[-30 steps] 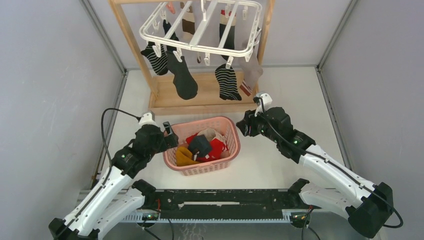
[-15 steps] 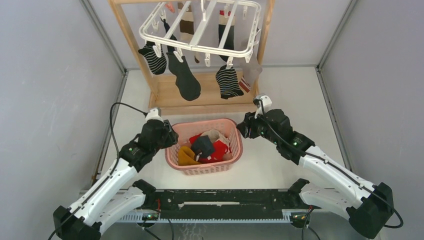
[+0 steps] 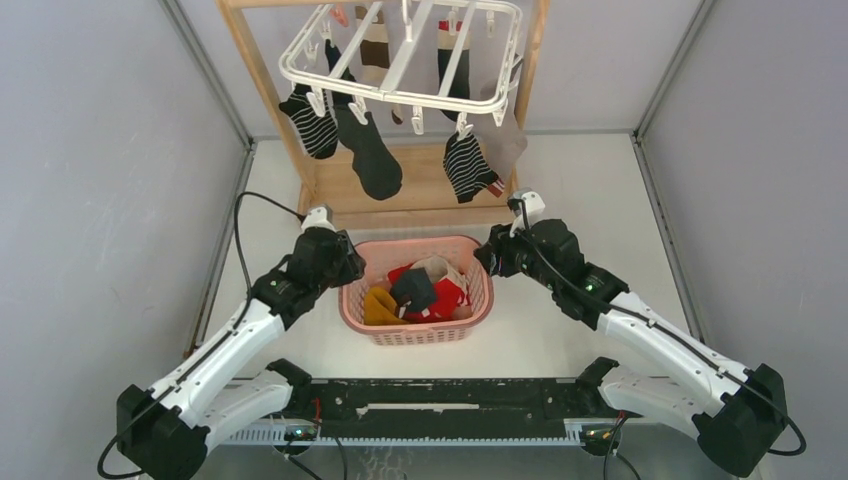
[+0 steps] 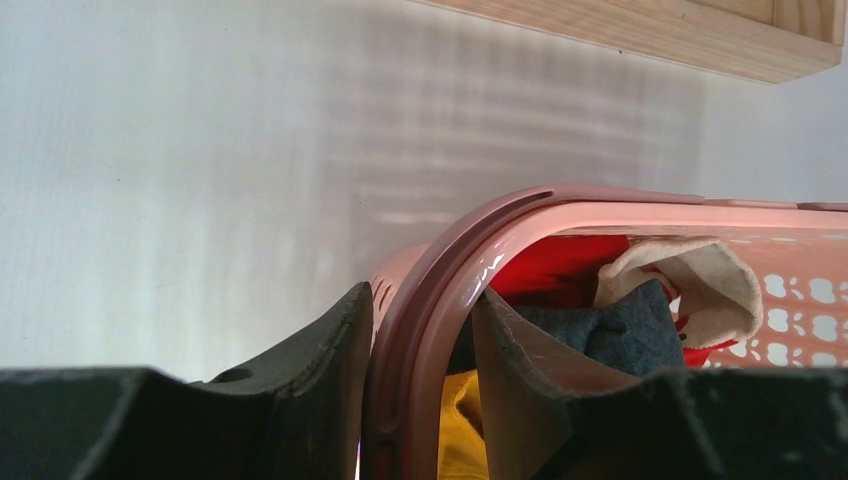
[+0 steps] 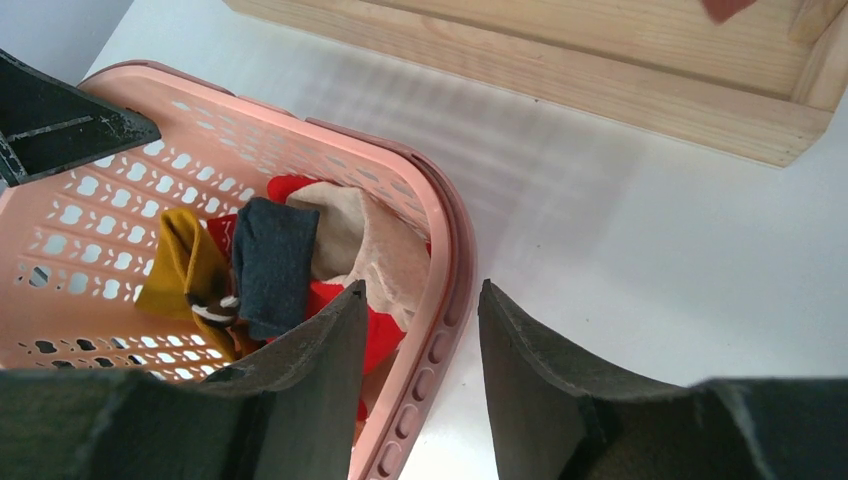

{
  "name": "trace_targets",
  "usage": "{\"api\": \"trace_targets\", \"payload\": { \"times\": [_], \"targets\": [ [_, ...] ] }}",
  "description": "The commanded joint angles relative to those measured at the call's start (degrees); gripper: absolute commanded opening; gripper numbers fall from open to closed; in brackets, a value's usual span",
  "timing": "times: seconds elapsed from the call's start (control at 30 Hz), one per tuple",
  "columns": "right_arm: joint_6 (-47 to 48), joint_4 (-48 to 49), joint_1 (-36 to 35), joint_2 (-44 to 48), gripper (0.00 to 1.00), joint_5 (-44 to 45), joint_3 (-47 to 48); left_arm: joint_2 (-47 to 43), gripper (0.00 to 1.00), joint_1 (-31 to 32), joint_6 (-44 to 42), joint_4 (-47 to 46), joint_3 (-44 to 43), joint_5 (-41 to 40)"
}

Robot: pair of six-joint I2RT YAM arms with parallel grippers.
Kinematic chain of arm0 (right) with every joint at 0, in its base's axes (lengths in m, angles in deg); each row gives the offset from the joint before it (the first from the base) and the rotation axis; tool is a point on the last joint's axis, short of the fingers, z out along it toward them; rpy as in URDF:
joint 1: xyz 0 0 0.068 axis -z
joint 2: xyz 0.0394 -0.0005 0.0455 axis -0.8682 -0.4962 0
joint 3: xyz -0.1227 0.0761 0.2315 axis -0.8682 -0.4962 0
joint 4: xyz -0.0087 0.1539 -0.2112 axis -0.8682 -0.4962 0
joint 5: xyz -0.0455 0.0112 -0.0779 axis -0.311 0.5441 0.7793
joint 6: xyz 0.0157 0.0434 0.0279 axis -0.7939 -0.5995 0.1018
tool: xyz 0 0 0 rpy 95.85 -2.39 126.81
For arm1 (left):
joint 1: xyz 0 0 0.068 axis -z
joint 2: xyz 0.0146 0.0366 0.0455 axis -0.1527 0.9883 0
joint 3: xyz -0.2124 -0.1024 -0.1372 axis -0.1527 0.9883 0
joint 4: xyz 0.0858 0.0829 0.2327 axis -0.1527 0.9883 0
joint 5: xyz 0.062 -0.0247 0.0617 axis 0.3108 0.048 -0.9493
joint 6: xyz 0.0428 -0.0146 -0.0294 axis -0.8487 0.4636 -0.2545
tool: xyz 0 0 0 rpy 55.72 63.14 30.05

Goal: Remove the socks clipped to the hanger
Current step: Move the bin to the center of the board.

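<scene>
The white hanger [image 3: 400,62] hangs from the wooden stand at the top. Clipped to it are a striped sock [image 3: 312,122], a black sock [image 3: 372,158], another striped sock [image 3: 468,165], a grey sock [image 3: 506,135] and a few more behind. My left gripper [image 3: 346,266] [image 4: 420,295] is shut on the left rim of the pink basket [image 3: 470,315] [image 4: 560,200], one finger outside and one inside. My right gripper [image 3: 490,258] [image 5: 422,287] is open, its fingers astride the basket's right rim [image 5: 445,215] with a gap.
The basket holds loose socks: red [image 3: 450,296], mustard yellow [image 3: 378,306], dark grey [image 3: 412,288] and beige [image 5: 370,245]. The stand's wooden base [image 3: 420,195] lies just beyond the basket. Grey walls close both sides.
The left arm has swung right and forward with the basket rim, and the basket has slid a little to the right. The hanging socks have swayed. The right arm has hardly moved.
</scene>
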Motion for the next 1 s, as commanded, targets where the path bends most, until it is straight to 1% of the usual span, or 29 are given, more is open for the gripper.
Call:
{"api": "trace_targets", "payload": {
  "times": [0.0,0.1,0.2,0.33,0.4,0.43,0.5,0.53,0.67,0.97],
  "targets": [
    [-1.0,2.5,-0.1,-0.6,0.52,1.1,0.1,1.5,0.46,-0.1,0.0,-2.7,-2.8,1.0],
    [-1.7,2.5,0.3,-1.1,0.52,1.2,0.1,2.2,0.51,-0.1,0.8,-3.7,-2.6,1.0],
    [-2.8,2.3,1.4,-1.1,0.53,1.4,0.1,2.9,0.59,-0.1,1.8,-6.3,-1.6,1.5],
    [-3.6,2.1,3.0,-0.4,0.54,0.7,0.1,5.4,0.61,-0.1,1.9,-8.8,-2.3,2.2],
    [-3.8,1.9,3.8,0.1,0.54,0.2,0.1,6.6,0.65,-0.1,1.7,-8.9,-3.5,2.2],
    [-3.8,1.7,4.1,0.4,0.54,0.0,0.1,7.0,0.69,-0.1,1.7,-9.0,-3.9,2.3],
    [-3.8,1.3,4.9,1.1,0.54,-0.2,0.1,7.1,0.93,-0.1,1.5,-8.4,-5.1,2.3],
    [-4.0,1.0,5.3,1.7,0.55,-0.3,0.1,6.8,0.99,-0.1,1.1,-8.1,-5.5,2.4],
    [-4.2,-1.4,6.7,4.5,0.55,0.2,0.1,3.8,1.00,-0.1,0.0,-5.3,-6.9,1.5],
    [-4.1,-12.5,7.9,14.5,0.55,4.4,-1.4,-7.3,1.00,-0.1,-1.9,3.7,-5.5,0.9]
  ]
}}
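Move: The left fingers are on the bin's left rim; the bin's middle lies about 12 cm to the left hand's right, 3 cm back and 6 cm down. Inside it, the mustard sock is about 5 cm right and 5 cm back, and the grey sock 10 cm right and 3 cm back, both some 8 cm down. The wooden rack's front beam runs about 12 cm ahead and 11 cm right, 11 cm down. From the right hand, the bin's middle is 12 cm left, 4 cm back and 9 cm below. Still pinching the bin's left rim, the left hand pushes the bin forward and right, roughly 3 cm in all, then opens wide, comes free and rises about 4 cm while easing back. The right hand stays half open by the right rim, creeps forward, then draws off to the right by about 5 cm, rising a little and turning about 10 degrees clockwise. ##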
